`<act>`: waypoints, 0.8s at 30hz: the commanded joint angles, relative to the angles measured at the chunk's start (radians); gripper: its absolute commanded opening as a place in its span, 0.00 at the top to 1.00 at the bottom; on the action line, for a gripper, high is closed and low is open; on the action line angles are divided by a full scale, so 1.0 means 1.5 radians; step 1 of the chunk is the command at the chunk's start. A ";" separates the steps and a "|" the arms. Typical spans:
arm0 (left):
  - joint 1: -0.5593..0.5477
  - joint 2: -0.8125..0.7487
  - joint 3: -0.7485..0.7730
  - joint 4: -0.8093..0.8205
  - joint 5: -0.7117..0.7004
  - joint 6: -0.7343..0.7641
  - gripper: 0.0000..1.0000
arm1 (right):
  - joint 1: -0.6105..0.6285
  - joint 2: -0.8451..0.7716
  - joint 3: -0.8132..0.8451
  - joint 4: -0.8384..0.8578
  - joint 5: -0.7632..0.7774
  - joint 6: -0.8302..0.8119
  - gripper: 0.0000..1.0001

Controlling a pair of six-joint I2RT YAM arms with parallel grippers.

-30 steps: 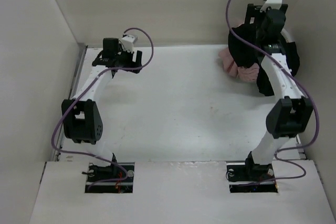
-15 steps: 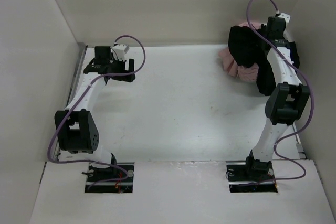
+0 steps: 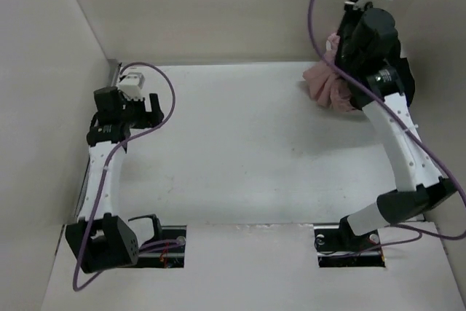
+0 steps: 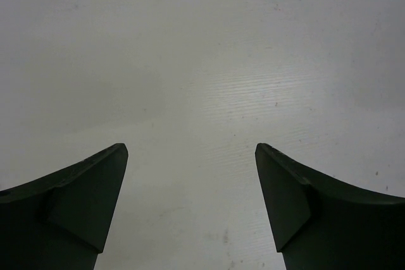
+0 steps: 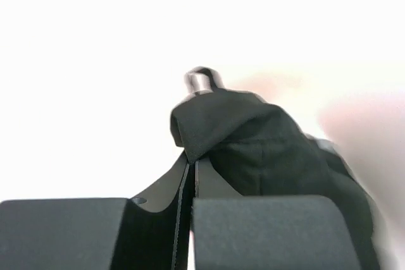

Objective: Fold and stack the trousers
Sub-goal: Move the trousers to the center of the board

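Note:
The black trousers (image 3: 405, 85) lie bunched in the far right corner, mostly hidden behind my right arm in the top view. In the right wrist view a fold of the trousers (image 5: 253, 143) hangs from my right gripper (image 5: 193, 156), whose jaws are pressed together on the cloth. The right wrist is raised above the heap. My left gripper (image 4: 190, 147) stands open over the bare table with nothing between its fingers, on the left side of the table (image 3: 240, 151) and far from the trousers.
Pink garments (image 3: 325, 84) sit crumpled just left of the black cloth, touching it. Pale walls close in the table at the back and on both sides. Purple cables loop from both wrists.
My right gripper has shut on the black cloth and risen with it, baring more of the pink heap. The left arm has drawn back toward the near left, its gripper still open.

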 commanded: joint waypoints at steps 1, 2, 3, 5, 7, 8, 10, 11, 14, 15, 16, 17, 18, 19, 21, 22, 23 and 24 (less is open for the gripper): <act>0.052 -0.086 -0.032 0.025 0.054 -0.015 0.16 | 0.172 -0.036 0.060 0.159 0.041 -0.151 1.00; 0.065 -0.103 -0.032 0.024 0.064 -0.017 0.16 | 0.237 -0.022 0.087 0.163 0.049 -0.176 1.00; 0.074 -0.111 -0.027 0.022 0.071 -0.019 0.16 | 0.279 -0.006 0.105 0.161 0.053 -0.191 1.00; 0.091 -0.127 -0.012 0.021 0.081 -0.026 0.16 | 0.352 0.026 0.128 0.153 0.062 -0.206 0.99; 0.104 -0.138 0.003 0.026 0.088 -0.031 0.15 | 0.401 0.057 0.112 0.146 0.064 -0.196 0.97; 0.111 -0.140 0.010 0.026 0.088 -0.031 0.15 | 0.421 0.070 0.089 0.140 0.060 -0.180 0.95; 0.119 -0.141 0.016 0.021 0.088 -0.023 0.15 | 0.436 0.093 0.032 0.133 0.045 -0.145 0.90; 0.122 -0.142 0.016 0.018 0.088 -0.020 0.15 | 0.437 0.102 0.010 0.130 0.039 -0.125 0.89; 0.132 -0.145 0.010 -0.001 0.089 -0.006 0.15 | 0.445 0.147 -0.005 0.077 -0.029 -0.022 0.79; 0.132 -0.145 0.004 -0.007 0.091 0.005 0.15 | 0.446 0.176 0.018 0.026 -0.102 0.014 0.66; 0.131 -0.143 -0.002 -0.012 0.090 0.018 0.15 | 0.441 0.206 0.048 -0.030 -0.165 0.042 0.53; 0.125 -0.139 -0.011 -0.019 0.084 0.038 0.15 | 0.422 0.249 0.094 -0.116 -0.229 0.085 0.27; 0.118 -0.134 -0.016 -0.025 0.080 0.048 0.15 | 0.405 0.276 0.130 -0.182 -0.266 0.124 0.03; 0.113 -0.130 -0.021 -0.032 0.073 0.054 0.15 | 0.393 0.292 0.149 -0.242 -0.296 0.167 0.00; 0.119 -0.127 -0.031 -0.041 0.065 0.058 0.15 | 0.383 0.250 0.064 -0.239 -0.313 0.214 0.00; 0.130 -0.132 -0.039 -0.040 0.063 0.058 0.15 | 0.389 0.203 -0.017 -0.187 -0.300 0.216 0.00; 0.149 -0.141 -0.053 -0.036 0.065 0.064 0.15 | 0.407 0.156 -0.100 -0.131 -0.288 0.220 0.00; 0.160 -0.146 -0.062 -0.034 0.070 0.065 0.15 | 0.424 0.112 -0.173 -0.088 -0.276 0.225 0.00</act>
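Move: The right hand has the black trousers hanging from its shut fingers, high over the basket corner; the board's centre lies about 26 cm to its left, 15 cm back and some 48 cm below. The basket's middle is roughly 8 cm ahead, 8 cm to the right and 40 cm below. From the open, empty left hand, the board's centre is about 35 cm right, 5 cm back and 21 cm below. Right hand swings trousers about 40 cm left, up then down, opening to release them; left hand backs away. ##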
